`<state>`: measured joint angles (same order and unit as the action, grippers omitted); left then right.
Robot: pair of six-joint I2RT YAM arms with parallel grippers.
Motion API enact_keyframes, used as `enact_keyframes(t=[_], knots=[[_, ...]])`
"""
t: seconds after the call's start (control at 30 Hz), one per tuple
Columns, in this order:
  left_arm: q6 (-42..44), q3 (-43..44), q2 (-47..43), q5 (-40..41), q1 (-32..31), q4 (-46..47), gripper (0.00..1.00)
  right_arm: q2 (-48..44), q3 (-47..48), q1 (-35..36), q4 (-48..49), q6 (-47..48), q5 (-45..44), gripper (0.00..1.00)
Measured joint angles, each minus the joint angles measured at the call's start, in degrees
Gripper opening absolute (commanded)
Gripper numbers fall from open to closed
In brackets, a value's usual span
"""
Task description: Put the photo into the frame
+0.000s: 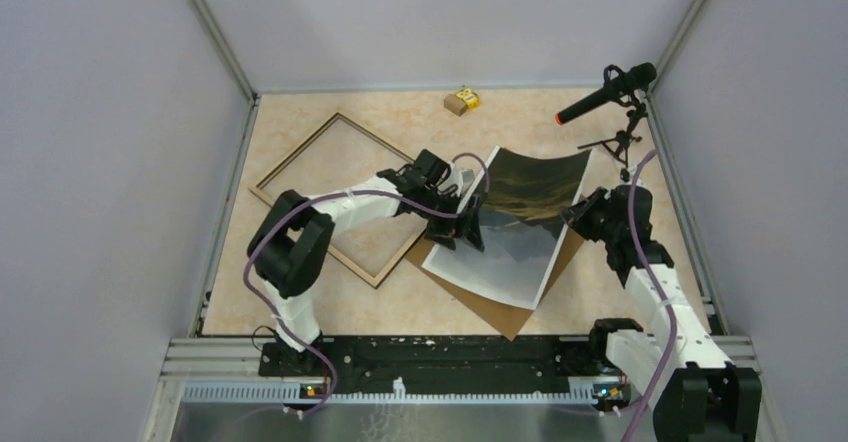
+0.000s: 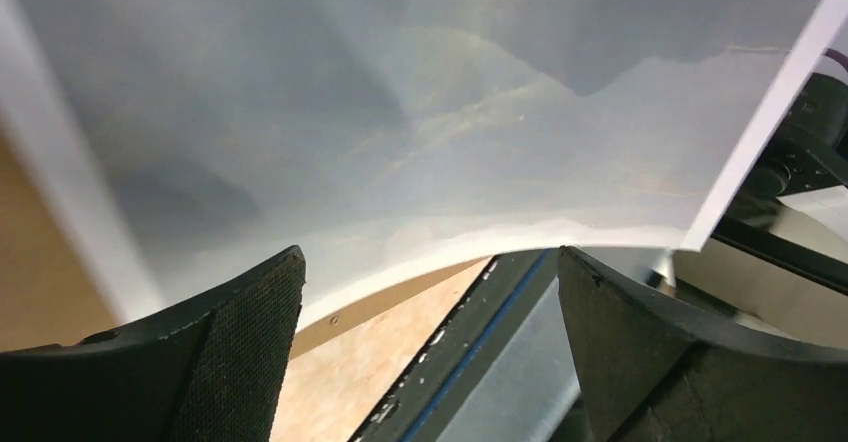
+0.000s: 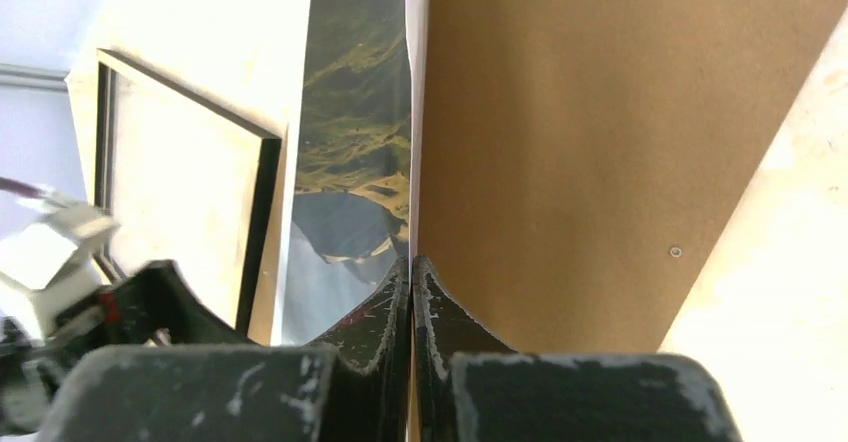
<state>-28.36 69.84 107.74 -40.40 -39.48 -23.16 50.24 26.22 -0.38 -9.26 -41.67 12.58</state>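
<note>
The photo (image 1: 520,217) lies across the brown backing board (image 1: 500,312) right of centre, its right side curled up off the board. My right gripper (image 1: 577,212) is shut on that raised right edge; the right wrist view shows the two jaws pressed together on the thin white border (image 3: 411,262), with the photo (image 3: 355,112) to the left and the board (image 3: 600,142) to the right. My left gripper (image 1: 468,224) stands open at the photo's left edge, with the fingers (image 2: 240,352) wide apart and nothing between them. The frame (image 1: 340,197) lies flat on the left, light-wood rim up.
A small yellow-and-brown box (image 1: 462,100) sits at the back of the table. A microphone (image 1: 605,97) on a small tripod stands at the back right. Grey walls close in both sides, and a black rail (image 1: 440,357) runs along the near edge.
</note>
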Motion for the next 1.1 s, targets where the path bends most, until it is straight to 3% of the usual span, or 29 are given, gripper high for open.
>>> enact_keyframes(t=[0.2, 0.5, 0.63, 0.77, 0.9, 1.1], knots=[[3.7, -0.1, -14.7, 12.8, 0.0, 0.4, 0.98, -1.8, 9.0, 4.2, -8.3, 4.7, -4.7, 0.00], [6.3, -5.2, -36.9, 36.2, 1.5, 3.5, 0.98, 3.7, 34.6, 10.2, -17.0, 12.4, -5.7, 0.00], [6.0, -8.6, -45.9, 45.6, 4.5, 3.9, 0.98, 13.6, 49.7, 18.3, -21.6, 15.9, -8.9, 0.00], [5.8, -9.4, -53.5, 54.0, 8.4, 3.9, 0.99, 29.7, 71.0, 29.3, -29.1, 19.8, -16.9, 0.00], [5.0, -8.3, -57.5, 63.6, 10.9, 2.8, 0.99, 47.7, 92.4, 38.2, -36.9, 22.8, -25.9, 0.00], [1.2, -7.2, -60.7, 78.9, 12.6, -0.7, 0.99, 71.4, 115.1, 46.0, -43.3, 26.8, -31.0, 0.00]])
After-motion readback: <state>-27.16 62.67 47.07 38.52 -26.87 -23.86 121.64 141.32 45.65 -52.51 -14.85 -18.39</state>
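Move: The photo is already pinched by its right edge in the right gripper. From that hand the frame's middle lies about 42 cm left, 3 cm farther out and 8 cm lower. The backing board's middle is some 12 cm left, 8 cm nearer and 8 cm down; the owl box some 20 cm left, 23 cm farther out. For the open left hand, the frame is about 22 cm left and 8 cm ahead, the photo's middle 10 cm right and 4 cm ahead. The photo is raised off the backing board in the shut right fingers: first nearly straight up some 25 cm, then swung left over the table about 30 cm and somewhat forward, sinking again at the end towards the frame, the hand rolling left side down and turning counter-clockwise. Meanwhile the left hand clears away from the photo, up and left about 30 cm each, wide open, its fingers swinging round from pointing right. ##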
